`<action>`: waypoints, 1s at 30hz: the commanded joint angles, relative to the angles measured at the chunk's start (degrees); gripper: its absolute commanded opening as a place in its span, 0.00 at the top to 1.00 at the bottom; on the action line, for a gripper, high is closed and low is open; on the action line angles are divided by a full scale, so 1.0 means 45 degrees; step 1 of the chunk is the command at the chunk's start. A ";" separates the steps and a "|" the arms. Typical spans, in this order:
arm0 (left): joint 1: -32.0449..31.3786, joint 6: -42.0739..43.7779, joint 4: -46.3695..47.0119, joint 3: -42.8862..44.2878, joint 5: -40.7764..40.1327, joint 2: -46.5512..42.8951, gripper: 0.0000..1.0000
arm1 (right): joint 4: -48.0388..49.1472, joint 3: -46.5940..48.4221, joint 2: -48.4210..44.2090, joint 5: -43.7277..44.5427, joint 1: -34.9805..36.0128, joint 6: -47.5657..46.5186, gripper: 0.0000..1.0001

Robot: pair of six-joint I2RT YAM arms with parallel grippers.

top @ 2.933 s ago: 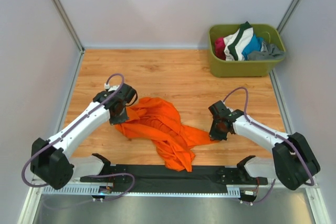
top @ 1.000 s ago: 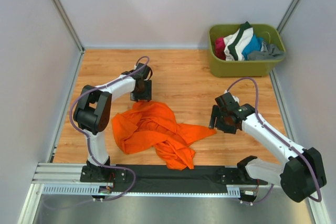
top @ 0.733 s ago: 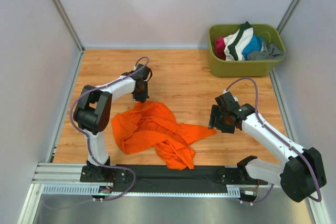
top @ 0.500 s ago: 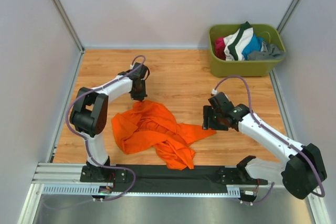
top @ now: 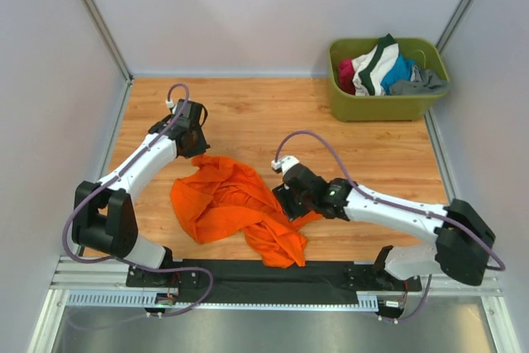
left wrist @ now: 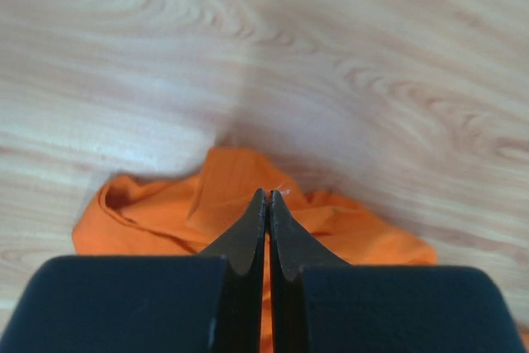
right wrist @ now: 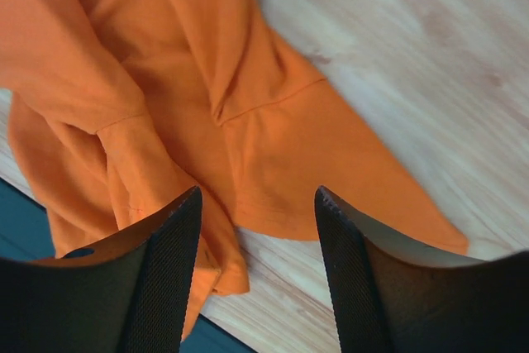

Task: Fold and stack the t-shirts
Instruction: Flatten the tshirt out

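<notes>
A bright orange t-shirt (top: 235, 204) lies crumpled on the wooden table, near the front middle. My left gripper (top: 192, 143) is at the shirt's far left edge. In the left wrist view its fingers (left wrist: 248, 233) are pressed together over a raised fold of the t-shirt (left wrist: 223, 183), with orange cloth showing in the slit between them. My right gripper (top: 289, 201) hovers over the shirt's right side. It is open (right wrist: 258, 196), with nothing between its fingers, above a flat flap of the t-shirt (right wrist: 273, 146) and bare wood.
An olive-green tub (top: 380, 107) stands at the back right corner, filled with several more garments (top: 378, 68). A black strip (top: 264, 274) runs along the table's near edge, under the shirt's front tip. Grey walls enclose the table on three sides.
The left gripper closed at the shirt's far edge and moved left, drawing that edge with it. The right arm swung left from beside the shirt to over its right side.
</notes>
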 commanded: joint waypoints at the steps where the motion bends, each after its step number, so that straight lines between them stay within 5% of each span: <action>1: -0.0012 -0.0553 -0.0137 -0.0608 0.0047 -0.0068 1.00 | 0.0274 0.0744 0.1306 0.1380 0.1148 -0.0107 0.42; 12: -0.0012 0.0110 0.0176 -0.0765 0.0261 -0.0343 1.00 | -0.1056 0.1098 0.2304 0.3646 0.2205 0.1320 0.51; 23: -0.0012 0.0364 0.0274 -0.0746 0.0497 -0.0245 1.00 | -0.0628 0.0298 0.2754 0.2459 0.2186 0.1301 0.44; 26: -0.0012 0.0462 0.0157 -0.0512 0.0419 -0.0205 1.00 | -0.0334 0.0101 0.2870 0.2553 0.2225 0.1146 0.53; 30: -0.0012 0.0715 -0.0311 -0.0005 0.0379 -0.0206 1.00 | -0.0568 0.0316 0.3086 0.3140 0.2011 0.0891 0.83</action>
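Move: The spot the right fingers go for, the near edge of the t-shirt's right sleeve, is about 3 cm back from them, 1 cm right and 7 cm below. The sleeve's cuff lies some 11 cm to the right and 2 cm ahead, and the bunched lower part about 8 cm back and 3 cm left. The left hand has the far-left corner in its fingers; from that hand the sleeve edge is roughly 20 cm back, 24 cm right and 12 cm down. Down about 6 cm and a little back, in two stages with a brief level stretch between, the right hand sinks onto the sleeve's near edge while tilting nearly 20 degrees so its fingers point more steeply down; its parted fingers then close and pinch the cloth. Early on the left hand eases down and back a few centimetres, then holds nearly still, keeping its shut grip on the raised corner. ##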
